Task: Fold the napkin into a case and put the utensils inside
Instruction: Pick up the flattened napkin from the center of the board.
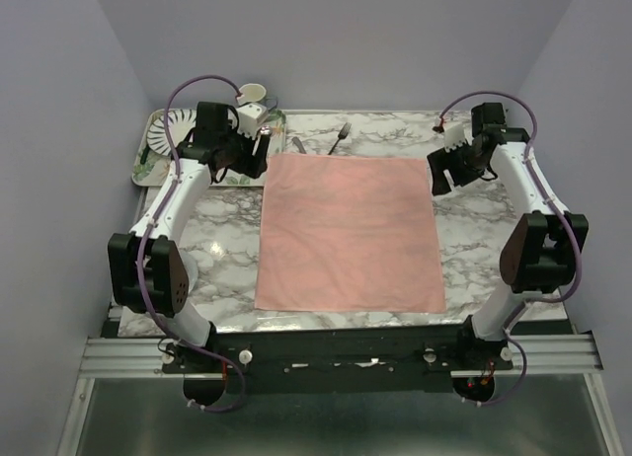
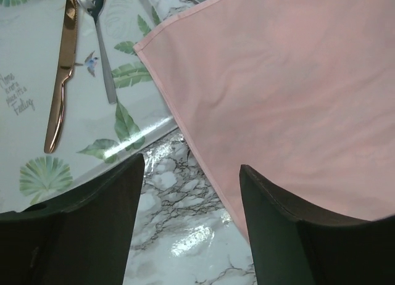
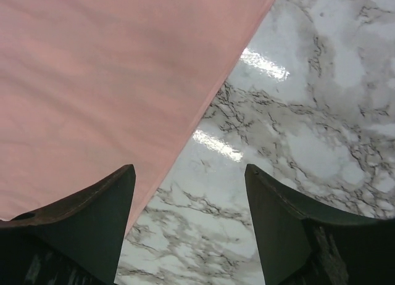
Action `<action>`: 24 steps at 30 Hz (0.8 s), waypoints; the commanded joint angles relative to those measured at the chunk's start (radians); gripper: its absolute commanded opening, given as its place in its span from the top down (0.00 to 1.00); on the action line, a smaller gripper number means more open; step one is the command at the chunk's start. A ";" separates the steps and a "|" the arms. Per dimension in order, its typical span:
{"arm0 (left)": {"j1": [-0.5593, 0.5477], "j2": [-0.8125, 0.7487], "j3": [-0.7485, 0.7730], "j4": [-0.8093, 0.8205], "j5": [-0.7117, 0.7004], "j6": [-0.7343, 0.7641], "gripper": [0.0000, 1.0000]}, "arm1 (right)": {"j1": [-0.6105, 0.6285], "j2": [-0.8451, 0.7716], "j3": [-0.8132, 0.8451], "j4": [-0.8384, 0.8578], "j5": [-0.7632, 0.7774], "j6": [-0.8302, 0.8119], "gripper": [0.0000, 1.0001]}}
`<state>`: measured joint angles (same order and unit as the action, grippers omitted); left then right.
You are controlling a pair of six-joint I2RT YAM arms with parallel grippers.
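Observation:
The salmon-pink napkin [image 1: 348, 232] lies spread flat as one square on the marble table; no case is in view. My left gripper [image 1: 255, 162] hovers open over the napkin's far left corner [image 2: 145, 45], with bare marble between its fingers [image 2: 111, 198]. Over the far right edge of the napkin [image 3: 111, 81], my right gripper [image 1: 440, 176] is open too, holding nothing. A silver fork [image 1: 343, 135] lies on the table behind the napkin. A knife shows on the tray at the far left.
A leaf-patterned tray [image 1: 148, 165] at the far left carries a striped plate [image 1: 168, 130], a silver spoon [image 2: 102, 44] and a copper-coloured knife [image 2: 62, 75]. A white cup [image 1: 253, 91] stands on the tray, at its back. Walls close in the table at the back and sides.

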<state>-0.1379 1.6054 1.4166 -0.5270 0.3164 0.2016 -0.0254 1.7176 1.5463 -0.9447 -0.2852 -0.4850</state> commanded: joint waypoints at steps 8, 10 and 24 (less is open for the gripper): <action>0.004 0.223 0.214 0.047 0.029 -0.120 0.23 | -0.004 0.357 0.420 0.032 0.018 0.210 0.37; 0.004 0.264 0.260 0.055 0.001 -0.148 0.23 | -0.004 0.408 0.487 0.044 0.047 0.235 0.41; 0.011 0.395 0.377 0.041 -0.043 -0.192 0.18 | -0.004 0.717 0.739 0.076 0.081 0.325 0.48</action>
<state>-0.1364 1.9755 1.7954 -0.4961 0.2955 0.0315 -0.0265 2.3875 2.2528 -0.8894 -0.2199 -0.1993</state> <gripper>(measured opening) 0.812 0.518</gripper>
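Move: The napkin lies flat. Its far left corner is about 17 cm ahead of the left hand and 1 cm right, some 19 cm below; from that hand, the spoon is 18 cm ahead and 5 cm left, the mug 27 ahead and 6 left, the silver knife's exposed end 19 ahead and 7 right. Its far right corner is about 20 cm straight ahead of the right hand, 14 below; the fork is 23 ahead and 22 left. Over the flat napkin's far corners both empty hands come in from behind. The right travels forward some 17 cm along the right edge, sinking mostly at the end, about 6 cm in all, turning some 15 degrees clockwise while its fingers narrow to about half open. The left goes forward 10 cm towards the far left corner, staying high with fingers wide; neither touches yet. ##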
